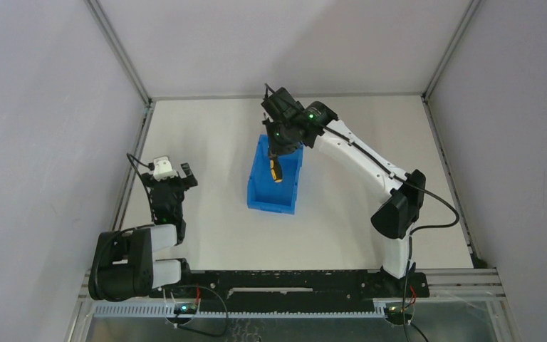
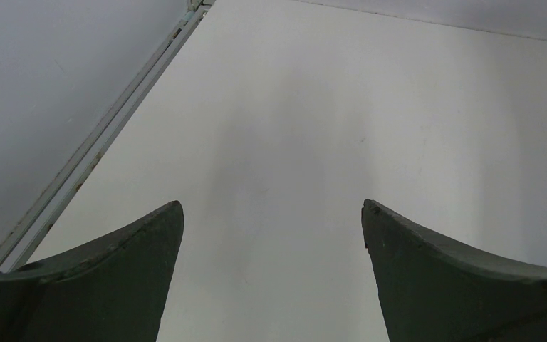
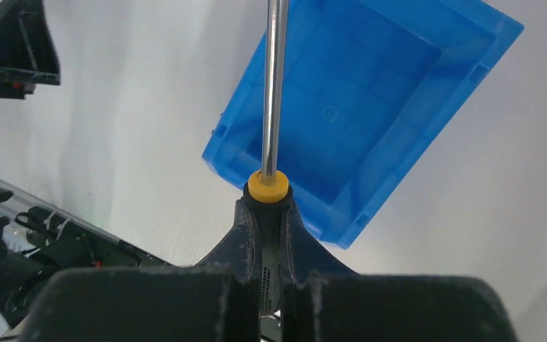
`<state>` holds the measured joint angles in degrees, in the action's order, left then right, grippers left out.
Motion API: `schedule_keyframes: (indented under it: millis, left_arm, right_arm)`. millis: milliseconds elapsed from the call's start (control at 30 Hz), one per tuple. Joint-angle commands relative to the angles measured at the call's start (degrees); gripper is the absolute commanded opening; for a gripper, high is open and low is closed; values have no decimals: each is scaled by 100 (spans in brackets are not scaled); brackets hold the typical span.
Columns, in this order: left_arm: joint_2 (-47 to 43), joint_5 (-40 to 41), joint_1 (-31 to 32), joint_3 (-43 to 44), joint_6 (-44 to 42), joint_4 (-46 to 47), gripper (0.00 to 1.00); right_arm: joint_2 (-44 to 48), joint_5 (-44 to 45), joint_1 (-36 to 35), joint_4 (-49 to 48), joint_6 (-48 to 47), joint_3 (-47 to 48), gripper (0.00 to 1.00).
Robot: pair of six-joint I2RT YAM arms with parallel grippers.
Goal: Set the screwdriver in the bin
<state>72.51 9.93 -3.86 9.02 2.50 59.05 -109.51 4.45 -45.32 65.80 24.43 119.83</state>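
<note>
The bright blue bin (image 1: 274, 201) stands open-topped in the middle of the table. Above it hangs the screwdriver (image 1: 276, 169), and my right gripper (image 1: 274, 152) is shut on its black handle. In the right wrist view the right gripper (image 3: 267, 204) pinches the handle just behind the yellow collar of the screwdriver (image 3: 268, 187). The thin metal shaft runs away from the fingers across the bin (image 3: 384, 107) below. My left gripper (image 1: 174, 176) rests at the left of the table, far from the bin. In its wrist view the left gripper (image 2: 272, 208) is open over bare table.
Grey walls close in the table on three sides, with a metal rail (image 2: 100, 142) along the left edge. The arm bases and a black bar (image 1: 278, 281) sit at the near edge.
</note>
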Motion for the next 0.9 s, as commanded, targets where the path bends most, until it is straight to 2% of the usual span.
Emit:
schedule_keyframes:
  millis: [0,233,400,467,567,667,733,867]
  left_arm:
    - [-35,20,34,193,-92,179,100]
    - [-35,18,29,191,-92,184,100]
    - [-35,19,30,189,-92,179,100]
    - [-35,24,31,193,-94,181,100]
    - [-40,18,32,195,-93,179,100]
    - [-35,19,33,196,-96,179,100]
    - [-35,20,28,193,-92,184,100]
    - [-35,22,34,189,-92,181,100]
  right_arm:
    - [-131,141,24,-885,33,-522,0]
    - [-835,201,76,-1319,-222,-1107,0]
    - [-1236,292,98,-1523,14,-1400,1]
    - [-1332,312,102,-1625,113,-1545,5]
    - [-1443,280,95,-1680,211,-1627,24]
    - [-1433,331,94,-1630,270,-1568,38]
    - [-1310,455,85,-1584,299,-1511,44]
    - [-882,515,94,-1642,206,-1441,46]
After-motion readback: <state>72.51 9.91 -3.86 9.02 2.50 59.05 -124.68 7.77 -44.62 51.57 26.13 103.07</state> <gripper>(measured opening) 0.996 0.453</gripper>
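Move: Right hand: the bin, which should take the screwdriver already gripped by its handle, has its middle about 3 cm ahead, 2 cm to the left and some 20 cm below. The screwdriver's shaft points outward and its handle butt back towards the bases. Nothing else stands close by on the table. From the idle left hand, the bin lies roughly 30 cm to the right, about level fore and aft, and some 8 cm lower. Lower the right gripper some 19 cm straight down into the bin, keeping hold of the screwdriver's handle and tilting the wrist nearly 20 degrees so the fingers point more steeply down. Near the bottom of the descent, open the fingers to a bit under half and let go of the handle, then hover there. ##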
